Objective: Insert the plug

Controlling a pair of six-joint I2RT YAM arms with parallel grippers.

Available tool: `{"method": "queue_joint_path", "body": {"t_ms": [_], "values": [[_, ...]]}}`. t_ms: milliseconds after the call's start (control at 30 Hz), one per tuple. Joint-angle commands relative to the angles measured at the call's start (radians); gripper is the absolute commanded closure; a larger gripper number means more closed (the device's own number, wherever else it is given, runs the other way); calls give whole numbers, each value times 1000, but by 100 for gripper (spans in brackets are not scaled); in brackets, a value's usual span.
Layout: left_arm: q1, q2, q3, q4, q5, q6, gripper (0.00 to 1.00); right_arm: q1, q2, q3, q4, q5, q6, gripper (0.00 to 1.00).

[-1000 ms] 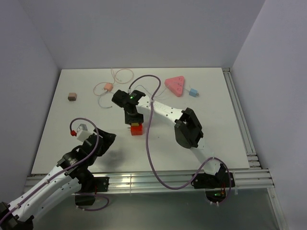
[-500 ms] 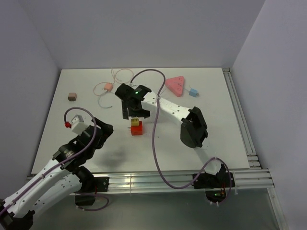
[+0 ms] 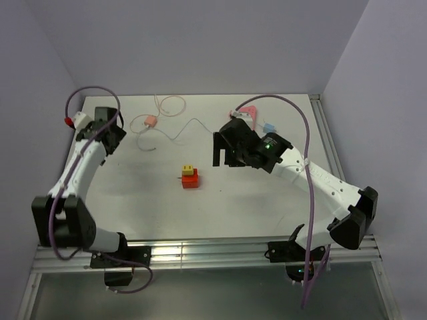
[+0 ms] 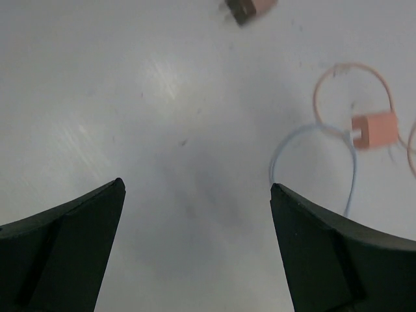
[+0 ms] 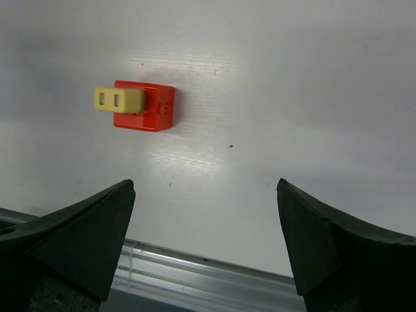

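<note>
The light-blue plug (image 3: 269,127) lies at the back right of the table, beside the pink triangular socket strip (image 3: 248,111), which my right arm partly covers. My right gripper (image 3: 223,157) (image 5: 205,184) hangs open and empty over the middle of the table, left of and nearer than the plug. My left gripper (image 3: 110,137) (image 4: 197,186) is open and empty over the far left of the table, with bare surface between its fingers. Neither wrist view shows the plug.
A red block (image 3: 191,179) (image 5: 144,108) with a yellow plug (image 5: 117,99) in it sits mid-table. A salmon block (image 3: 151,121) (image 4: 374,129) with looping thin cables lies at the back left. A brownish cube (image 4: 250,6) lies ahead of the left gripper. Metal rails (image 3: 200,250) line the near edge.
My right gripper let go at the red block, opened and swung right toward the pink strip. My left arm swept from the near left up to the far left, its jaws opening wide.
</note>
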Motion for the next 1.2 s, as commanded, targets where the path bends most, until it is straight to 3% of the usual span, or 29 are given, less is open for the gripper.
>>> {"method": "queue_joint_path", "body": {"t_ms": [0,167,367,567,767,1000,1067,1167], "values": [[129,236,271,-65,39,62,1,-15,-23,-159,117,-50,-40,4],[229,552,583,-148,59,68,0,-28,-72,-328,255,-174,-51,5],[305,810,804,-146,140,68,0,-34,-81,-491,378,-226,-38,5],[338,908,835,-21,234,99,2,-64,-95,-617,435,-248,-37,6],[340,1026,926,-36,235,37,2,-133,-140,-686,447,-265,-54,6],[341,1080,918,-11,246,-15,2,-169,-140,-704,449,-280,-63,6],[340,1077,903,-28,227,-29,7,-173,-143,-701,446,-280,-65,6],[340,1025,806,32,247,-26,24,-176,-152,-698,439,-280,-63,7]]}}
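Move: The brown plug lies on the table about 20 cm ahead of the open left hand, some 13 cm to its left and 15 cm below. The orange plug is roughly 6 cm farther out than the brown plug and 22 cm to the right of it; the grey cord's loose end is 12 cm ahead of the left hand and 12 cm to its right. From the right hand, the brown plug is about 28 cm ahead, 52 cm left and 22 cm lower. The red socket is 2 cm ahead of the right hand, 12 cm left and 20 cm below. The brown plug is reached by the open left hand, which sweeps forward and left almost level at first, then sinks about 14 cm onto it, turning slightly counter-clockwise and tipping down; its fingers straddle the plug and begin to close. The empty right hand sinks some 17 cm, drawing back and later right, fingers tipping down and staying open. ##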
